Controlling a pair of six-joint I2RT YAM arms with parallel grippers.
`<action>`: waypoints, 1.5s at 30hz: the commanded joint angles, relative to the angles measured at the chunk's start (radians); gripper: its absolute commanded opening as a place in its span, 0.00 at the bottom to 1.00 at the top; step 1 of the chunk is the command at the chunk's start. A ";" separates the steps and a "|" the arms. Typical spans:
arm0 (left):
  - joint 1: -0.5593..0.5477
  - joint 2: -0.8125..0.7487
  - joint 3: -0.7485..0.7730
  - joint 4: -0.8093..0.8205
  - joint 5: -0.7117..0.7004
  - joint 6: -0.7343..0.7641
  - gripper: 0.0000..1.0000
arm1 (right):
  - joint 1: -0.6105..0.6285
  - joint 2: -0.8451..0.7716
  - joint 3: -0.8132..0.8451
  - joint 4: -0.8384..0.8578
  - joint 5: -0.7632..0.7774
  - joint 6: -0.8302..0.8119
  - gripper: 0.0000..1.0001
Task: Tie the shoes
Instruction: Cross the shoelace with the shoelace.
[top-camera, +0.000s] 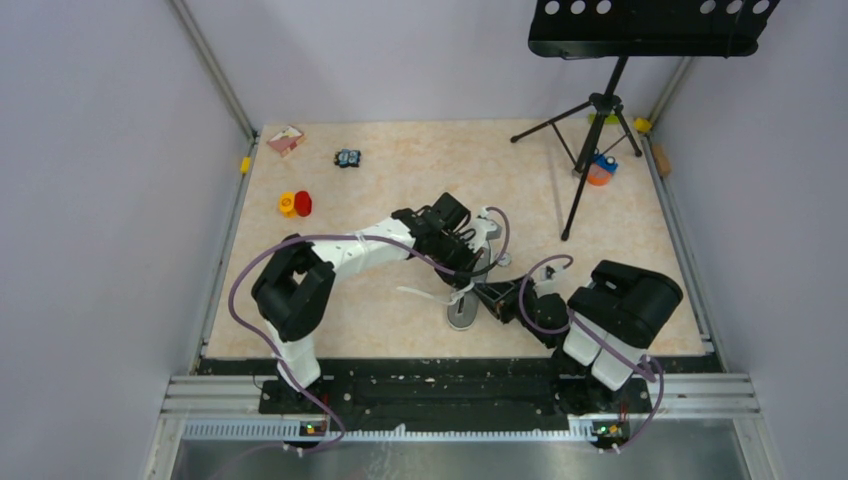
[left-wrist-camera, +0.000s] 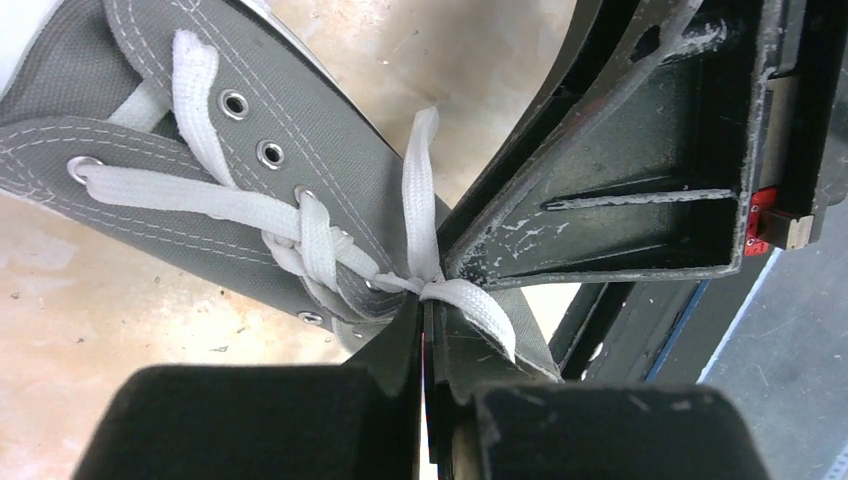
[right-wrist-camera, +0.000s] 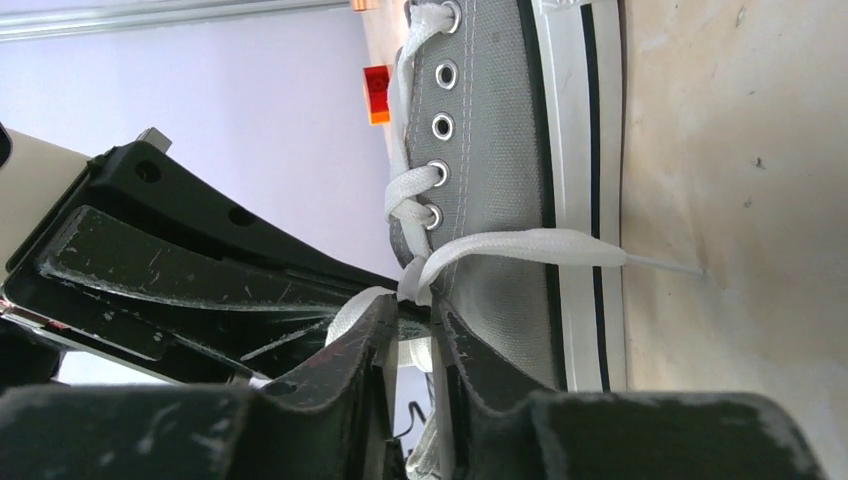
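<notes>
The grey canvas shoe (left-wrist-camera: 300, 130) with white sole lies on the table, mostly hidden by both arms in the top view; only its heel end (top-camera: 462, 316) shows there. My left gripper (left-wrist-camera: 428, 305) is shut on the white lace (left-wrist-camera: 470, 300) right beside the crossed knot (left-wrist-camera: 315, 245). My right gripper (right-wrist-camera: 418, 305) comes from the opposite side. Its fingers (right-wrist-camera: 375, 330) stand slightly apart, with a strand of lace (right-wrist-camera: 500, 245) running between the tips. In the top view the left gripper (top-camera: 468, 265) and right gripper (top-camera: 500, 298) meet over the shoe.
A black music stand's tripod (top-camera: 598, 110) stands at the back right with an orange-and-blue object (top-camera: 600, 170) by its legs. A red and a yellow piece (top-camera: 295, 203), a pink box (top-camera: 285, 140) and a small dark object (top-camera: 347, 158) lie at the back left.
</notes>
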 joint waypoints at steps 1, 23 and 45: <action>0.007 -0.028 0.037 -0.010 -0.035 0.006 0.00 | -0.004 -0.023 -0.047 0.202 0.001 0.001 0.25; 0.022 -0.089 0.074 -0.069 -0.101 -0.022 0.00 | -0.004 -0.396 -0.067 -0.205 0.012 -0.105 0.42; 0.023 -0.060 0.090 -0.060 -0.082 -0.027 0.00 | -0.003 -0.503 0.110 -0.479 -0.066 -0.286 0.41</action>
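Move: My left fingers are already shut on the crossed shoelace; its loop round their tips sits about 1 cm to their right. From my right hand that loop is level ahead, some 2 cm left and 1 cm up. The shoe's middle lies about 2 cm ahead of my right hand and 4 cm below, and a round disc 5 cm ahead, 6 cm right and 8 cm down. The loose lace tail lies roughly 8 cm left of my left hand, 2 cm back and 5 cm lower. I open my right fingers not quite halfway, let go of the lace and lift that hand steeply about 8 cm, then bring it some 5 cm back down beside my left fingertips, tilting its fingers upward a little. Meanwhile my left hand, still pinching the crossed lace, eases about 2 cm forward and 2 cm up and a little left. ##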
